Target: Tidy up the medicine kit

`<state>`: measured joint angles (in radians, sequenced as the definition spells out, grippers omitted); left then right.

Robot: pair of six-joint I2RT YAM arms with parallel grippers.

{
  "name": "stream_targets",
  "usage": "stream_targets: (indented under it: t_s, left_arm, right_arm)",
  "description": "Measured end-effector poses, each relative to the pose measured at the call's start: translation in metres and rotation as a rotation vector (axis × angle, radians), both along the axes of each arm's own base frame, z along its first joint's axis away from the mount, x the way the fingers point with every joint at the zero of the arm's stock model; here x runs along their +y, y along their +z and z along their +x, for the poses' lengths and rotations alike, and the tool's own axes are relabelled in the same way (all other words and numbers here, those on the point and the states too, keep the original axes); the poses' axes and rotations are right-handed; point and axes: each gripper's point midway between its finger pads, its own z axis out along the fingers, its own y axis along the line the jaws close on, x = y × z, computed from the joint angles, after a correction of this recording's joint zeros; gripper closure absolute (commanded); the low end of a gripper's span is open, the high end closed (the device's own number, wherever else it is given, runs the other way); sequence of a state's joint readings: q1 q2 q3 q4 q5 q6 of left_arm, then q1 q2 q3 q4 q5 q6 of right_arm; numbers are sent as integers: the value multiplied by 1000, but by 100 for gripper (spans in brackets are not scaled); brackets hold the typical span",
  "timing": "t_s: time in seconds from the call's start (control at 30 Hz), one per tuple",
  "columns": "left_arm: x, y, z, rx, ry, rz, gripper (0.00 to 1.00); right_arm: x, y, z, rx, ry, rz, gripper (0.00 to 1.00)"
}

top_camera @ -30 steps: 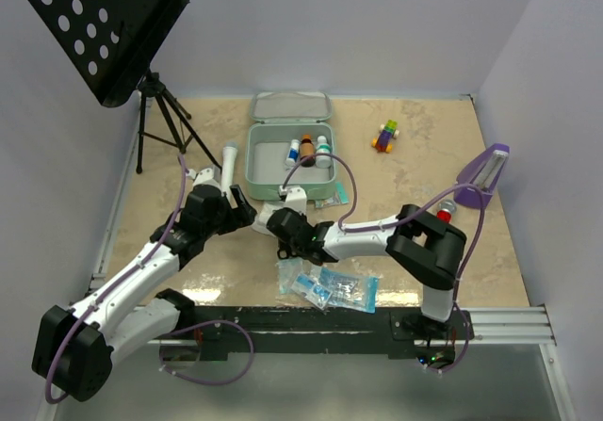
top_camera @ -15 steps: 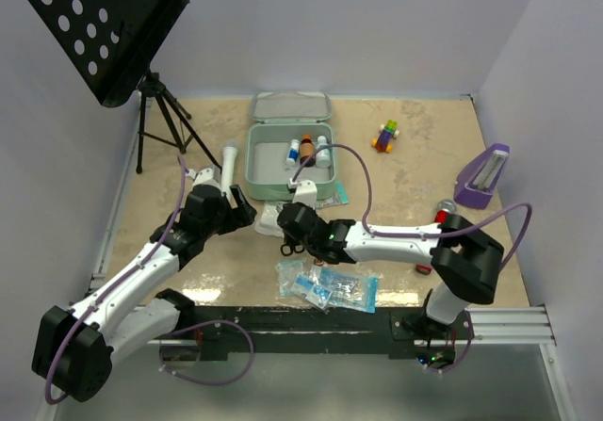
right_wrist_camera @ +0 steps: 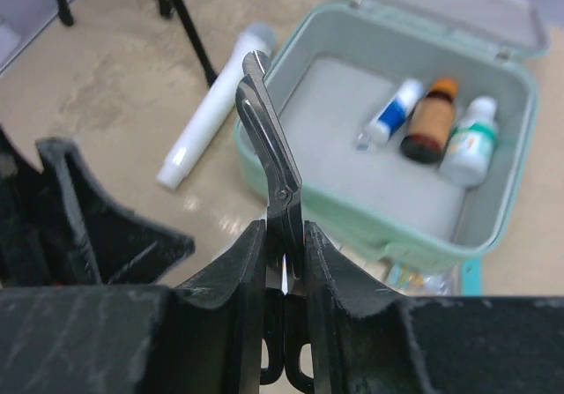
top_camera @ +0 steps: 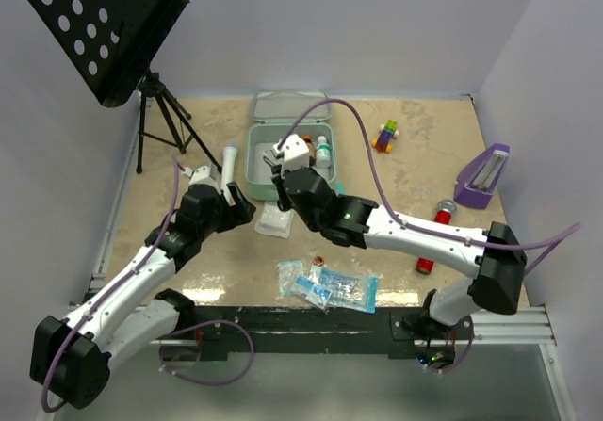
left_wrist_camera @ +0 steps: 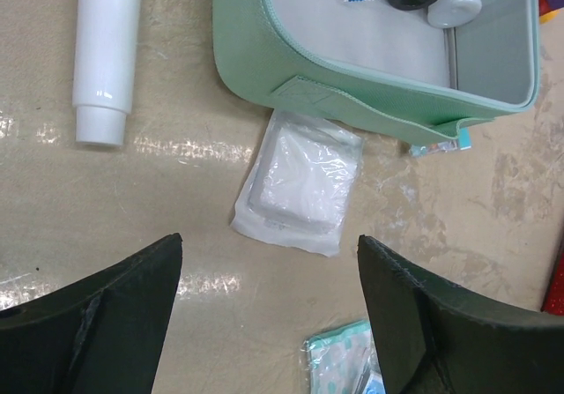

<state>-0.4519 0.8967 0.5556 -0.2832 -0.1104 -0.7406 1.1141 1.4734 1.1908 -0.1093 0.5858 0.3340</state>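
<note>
The medicine kit (top_camera: 256, 169) lies open, its lid (top_camera: 290, 107) flat behind it. A white tube (right_wrist_camera: 392, 112) with a blue label, a brown bottle (right_wrist_camera: 427, 125) and a white bottle (right_wrist_camera: 467, 143) lie in its back right part. My right gripper (top_camera: 280, 169) hovers over the kit's front left edge (right_wrist_camera: 370, 226), shut on a pair of metal scissors (right_wrist_camera: 269, 147) whose bent blades point up and forward. My left gripper (left_wrist_camera: 269, 244) hangs open above the table, just in front of a white gauze packet (left_wrist_camera: 300, 182), with nothing between its fingers.
A white tube (top_camera: 228, 157) lies left of the kit. Blue-and-clear packets (top_camera: 330, 287) sit near the front edge. A red flashlight (top_camera: 426, 263) (top_camera: 445, 212), a purple wedge (top_camera: 483, 176) and a small toy (top_camera: 384, 136) are at the right. A music stand (top_camera: 104, 25) stands at the back left.
My right arm has risen from the table by the packets and swung back over the kit's front left edge, carrying the scissors. The left arm has barely moved.
</note>
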Motion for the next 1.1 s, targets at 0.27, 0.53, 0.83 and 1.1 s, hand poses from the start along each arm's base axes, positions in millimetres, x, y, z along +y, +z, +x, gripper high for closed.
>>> stream_targets:
  t_s: [0.27, 0.53, 0.83, 1.1]
  left_arm:
    - [3, 8, -3, -20, 5, -4, 16]
    - [9, 19, -5, -56, 24, -9, 16]
    - [9, 16, -5, -48, 24, 0, 16]
    - [9, 8, -7, -37, 19, -1, 16]
  right_arm:
    - [-15, 3, 67, -186, 47, -302, 100]
    - [-61, 26, 133, -322, 77, -360, 100]
    - [-20, -7, 142, -418, 351, -512, 100]
    - [-15, -96, 144, -251, 540, -581, 100]
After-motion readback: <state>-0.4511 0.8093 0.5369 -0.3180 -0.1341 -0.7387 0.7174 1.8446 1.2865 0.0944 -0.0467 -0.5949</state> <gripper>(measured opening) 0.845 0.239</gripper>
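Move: My right hand already holds the scissors up in the air. The open medicine box is about 19 cm straight ahead of it and 20 cm below. Inside the box, the brown bottle lies some 5 cm right of and 3 cm beyond its middle, and the white bottle about 8 cm right of its middle and 2 cm beyond. The gauze pack lies 5 cm ahead of this hand, 3 cm left and 22 cm below. From my left hand the box is about 19 cm ahead, 12 cm right and 8 cm below. I carry the scissors forward over the box's near rim with my right hand, about 14 cm in all. On the way I bow a few centimetres to the right and back and rise slightly, then sink some 12 cm into the space above the box floor. My wrist rolls its left side down by roughly 45 degrees and swings the fingers further left; they keep their hold. ##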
